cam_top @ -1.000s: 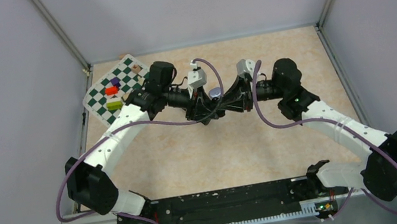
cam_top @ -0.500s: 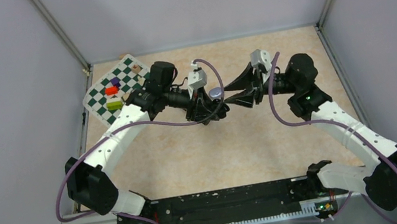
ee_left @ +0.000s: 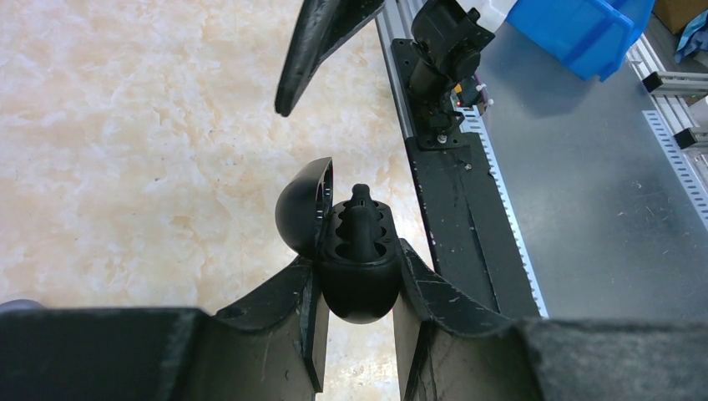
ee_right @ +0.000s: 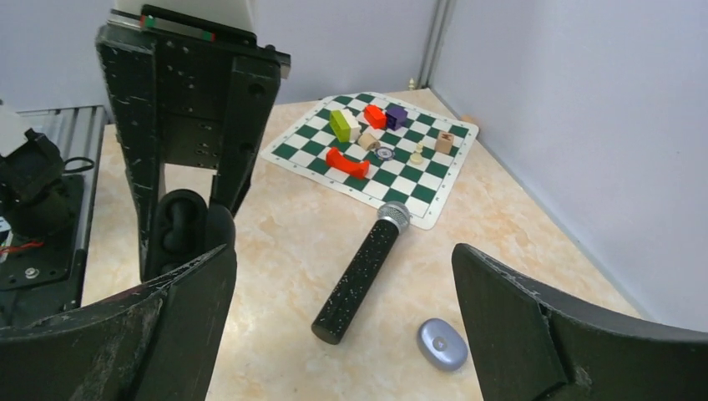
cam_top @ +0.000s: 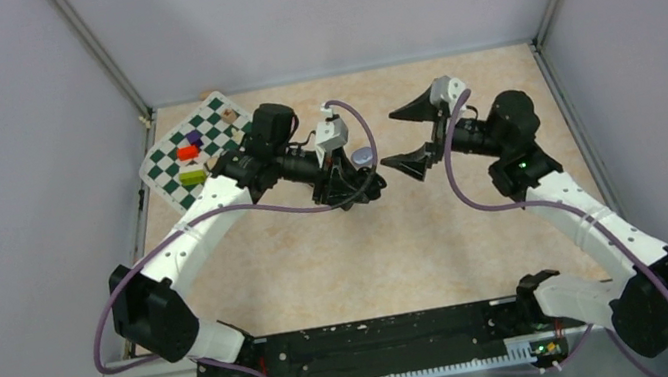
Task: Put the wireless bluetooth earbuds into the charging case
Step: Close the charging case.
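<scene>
My left gripper (ee_left: pixel 357 334) is shut on the black charging case (ee_left: pixel 359 280), gripping its lower shell by the sides above the table. The case's lid (ee_left: pixel 299 219) hangs open to the left. A glossy black earbud (ee_left: pixel 361 215) sits among the case's wells, its tip poking up. From above, the left gripper (cam_top: pixel 357 185) is at mid-table. My right gripper (cam_top: pixel 390 139) stands wide open just right of the case, apart from it, with nothing between its fingers. In the right wrist view the case (ee_right: pixel 179 224) shows at left, behind the right gripper (ee_right: pixel 342 259).
A black microphone (ee_right: pixel 361 271) with a silver head lies on the table below the left arm. A closed pale purple oval case (ee_right: pixel 441 343) lies next to it. A green chessboard mat (ee_right: pixel 417 199) with coloured blocks lies at the far left corner. Walls close the sides.
The right gripper was closed at the case a second ago. It has since opened wide and drawn back to the right and up. The left gripper keeps hold of the case.
</scene>
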Robot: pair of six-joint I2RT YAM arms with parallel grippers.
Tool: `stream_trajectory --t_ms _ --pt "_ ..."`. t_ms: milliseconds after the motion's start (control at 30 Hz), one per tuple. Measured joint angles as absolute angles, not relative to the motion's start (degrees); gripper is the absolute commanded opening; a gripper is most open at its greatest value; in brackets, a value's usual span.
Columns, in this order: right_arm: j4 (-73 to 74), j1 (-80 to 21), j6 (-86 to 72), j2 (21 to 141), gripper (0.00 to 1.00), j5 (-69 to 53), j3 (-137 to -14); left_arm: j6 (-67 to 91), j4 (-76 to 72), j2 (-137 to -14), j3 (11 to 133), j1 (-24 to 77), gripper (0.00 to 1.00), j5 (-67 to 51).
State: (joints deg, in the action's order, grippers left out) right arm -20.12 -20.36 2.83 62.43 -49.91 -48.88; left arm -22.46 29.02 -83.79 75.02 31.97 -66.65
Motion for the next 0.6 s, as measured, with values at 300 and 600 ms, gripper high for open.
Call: stream_trajectory --t_ms 300,600 --pt "-17.6 -20.3 6.9 65.8 0.99 -49.6 -48.7 -22.7 30.0 -83.2 75.2 32.0 0.00 -66.8" --pt "-14.8 -21.1 8.7 68.5 0.99 -53.1 -48.7 -22.7 30.5 -83.1 75.3 32.0 0.00 -67.0"
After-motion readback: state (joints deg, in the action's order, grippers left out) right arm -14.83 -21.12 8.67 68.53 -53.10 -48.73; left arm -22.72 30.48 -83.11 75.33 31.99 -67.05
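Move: Held open in the left fingers, with its raised lid on the forward side, the charging case sits about 5 cm back, 5 cm to the left and 5 cm below the wide-open right hand. On the table some 31 cm below that hand, the grey oval case lies about 20 cm ahead and 16 cm left, the microphone's middle about 15 cm ahead and 31 cm left. From the left hand the charging case is about 2 cm to the right, at its height. Sinking about 5 cm, the right hand brings its rear finger down beside the forward face of the open lid; it first drifts a little forward, then eases back and about 1 cm left towards the case. Its fingertips tip down roughly 5 degrees and the fingers stay wide open, while the left hand keeps its hold on the case, almost still. ##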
